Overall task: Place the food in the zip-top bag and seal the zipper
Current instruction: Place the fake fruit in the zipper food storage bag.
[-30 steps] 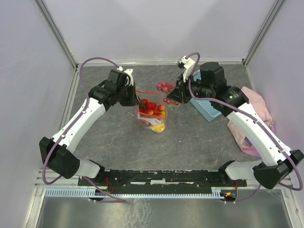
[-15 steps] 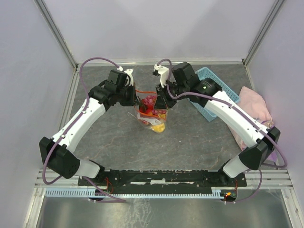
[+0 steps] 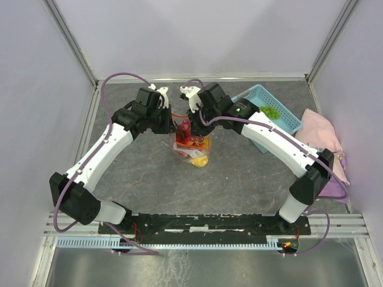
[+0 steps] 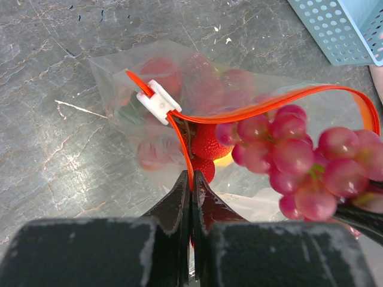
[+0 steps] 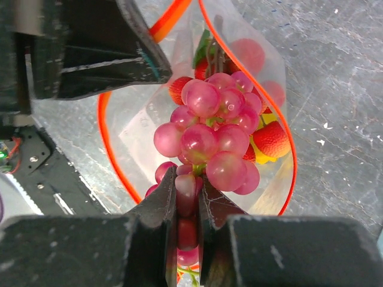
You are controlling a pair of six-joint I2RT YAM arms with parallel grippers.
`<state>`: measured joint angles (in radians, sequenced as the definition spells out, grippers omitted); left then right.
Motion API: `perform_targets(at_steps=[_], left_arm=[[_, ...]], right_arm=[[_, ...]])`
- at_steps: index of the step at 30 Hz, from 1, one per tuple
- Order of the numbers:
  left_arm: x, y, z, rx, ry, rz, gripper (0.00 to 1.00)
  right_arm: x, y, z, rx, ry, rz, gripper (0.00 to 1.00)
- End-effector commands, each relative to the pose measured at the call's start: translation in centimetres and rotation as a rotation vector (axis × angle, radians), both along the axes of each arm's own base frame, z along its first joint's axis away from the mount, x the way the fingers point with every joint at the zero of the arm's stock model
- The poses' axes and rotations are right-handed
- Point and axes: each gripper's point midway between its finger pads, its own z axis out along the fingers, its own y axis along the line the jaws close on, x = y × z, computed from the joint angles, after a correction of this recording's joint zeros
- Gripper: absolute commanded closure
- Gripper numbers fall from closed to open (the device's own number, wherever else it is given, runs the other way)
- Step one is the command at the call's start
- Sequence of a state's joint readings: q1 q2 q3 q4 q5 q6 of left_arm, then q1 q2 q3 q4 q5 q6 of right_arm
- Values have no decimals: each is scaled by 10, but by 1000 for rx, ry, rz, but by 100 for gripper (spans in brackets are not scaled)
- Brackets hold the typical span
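Observation:
The clear zip-top bag [image 3: 192,146] stands open on the table, holding red strawberries [image 4: 209,143] and a yellow fruit [image 3: 200,160]. My left gripper [image 4: 191,176] is shut on the near rim of the orange-red zipper [image 4: 269,107], close to its white slider [image 4: 158,101], and holds the mouth open. My right gripper [image 5: 187,185] is shut on a bunch of purple grapes [image 5: 215,131]. The bunch hangs in the bag's mouth, above the strawberries [image 5: 272,139]. In the top view both grippers, left [image 3: 173,122] and right [image 3: 187,125], meet over the bag.
A light blue slatted basket [image 3: 286,119] sits at the back right with a bunch of green grapes inside; its corner [image 4: 341,30] shows in the left wrist view. A pink cloth [image 3: 323,134] lies by the right wall.
My right arm has swung left from beside the basket, carrying the grapes over the bag's mouth. The left gripper and the bag have stayed in place.

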<state>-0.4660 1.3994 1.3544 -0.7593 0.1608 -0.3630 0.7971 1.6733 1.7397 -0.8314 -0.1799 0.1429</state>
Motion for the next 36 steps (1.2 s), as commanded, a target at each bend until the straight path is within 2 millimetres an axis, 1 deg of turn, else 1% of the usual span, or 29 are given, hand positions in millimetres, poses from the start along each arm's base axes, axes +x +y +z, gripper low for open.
perform_targets(at_steps=[1, 4, 7, 12, 16, 19, 20, 22, 23, 29, 34, 36], left_arm=[[4, -6, 15, -34, -64, -42, 97], [4, -5, 15, -34, -65, -41, 97], [5, -4, 16, -31, -69, -37, 97], [5, -3, 16, -28, -73, -34, 97], [5, -4, 16, -29, -72, -32, 97], [5, -3, 16, -29, -71, -31, 97], [5, -3, 15, -29, -70, -32, 97], [5, -4, 15, -28, -69, -32, 97], [5, -4, 16, -30, -71, -34, 97], [6, -3, 15, -27, -69, -32, 97], [5, -4, 14, -26, -67, -33, 97], [5, -4, 13, -26, -67, -33, 97]], right_arm=[[26, 3, 17, -3, -123, -62, 97], [33, 2, 11, -16, -138, -89, 97], [33, 0, 2, -45, -125, -93, 96], [29, -10, -11, -101, -104, -105, 90], [26, -11, -25, -138, -64, -96, 87], [32, -17, -31, -170, -74, -137, 83], [34, -18, -31, -173, -85, -151, 79], [36, -20, -31, -176, -95, -163, 66], [37, -21, -31, -180, -99, -168, 62], [40, -25, -28, -190, -114, -187, 56], [37, -23, -22, -176, -107, -177, 47], [32, -22, -18, -161, -96, -161, 43]])
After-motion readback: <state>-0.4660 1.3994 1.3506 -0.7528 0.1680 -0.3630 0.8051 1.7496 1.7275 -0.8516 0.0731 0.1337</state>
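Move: The right hand holds the red grapes at the zip bag's mouth; the inside of the bag is about 3 cm ahead, 1 cm left and 8 cm below. The strawberries in it lie some 2 cm ahead, 2 cm left and 12 cm down. The blue basket stands roughly 27 cm to the right, 11 cm farther out and 15 cm lower. From the left hand, the inside of the bag is about 6 cm right, 2 cm ahead and 7 cm down. Lower the right gripper about 4 cm into the bag's mouth while reaching some 3 cm forward and easing a little right, tipping the fingers roughly 15 degrees steeper with a slight clockwise turn. Near the bottom, open the fingers to about half and let go of the grapes, then stay there. Keep the left gripper still, shut on the zipper edge. ##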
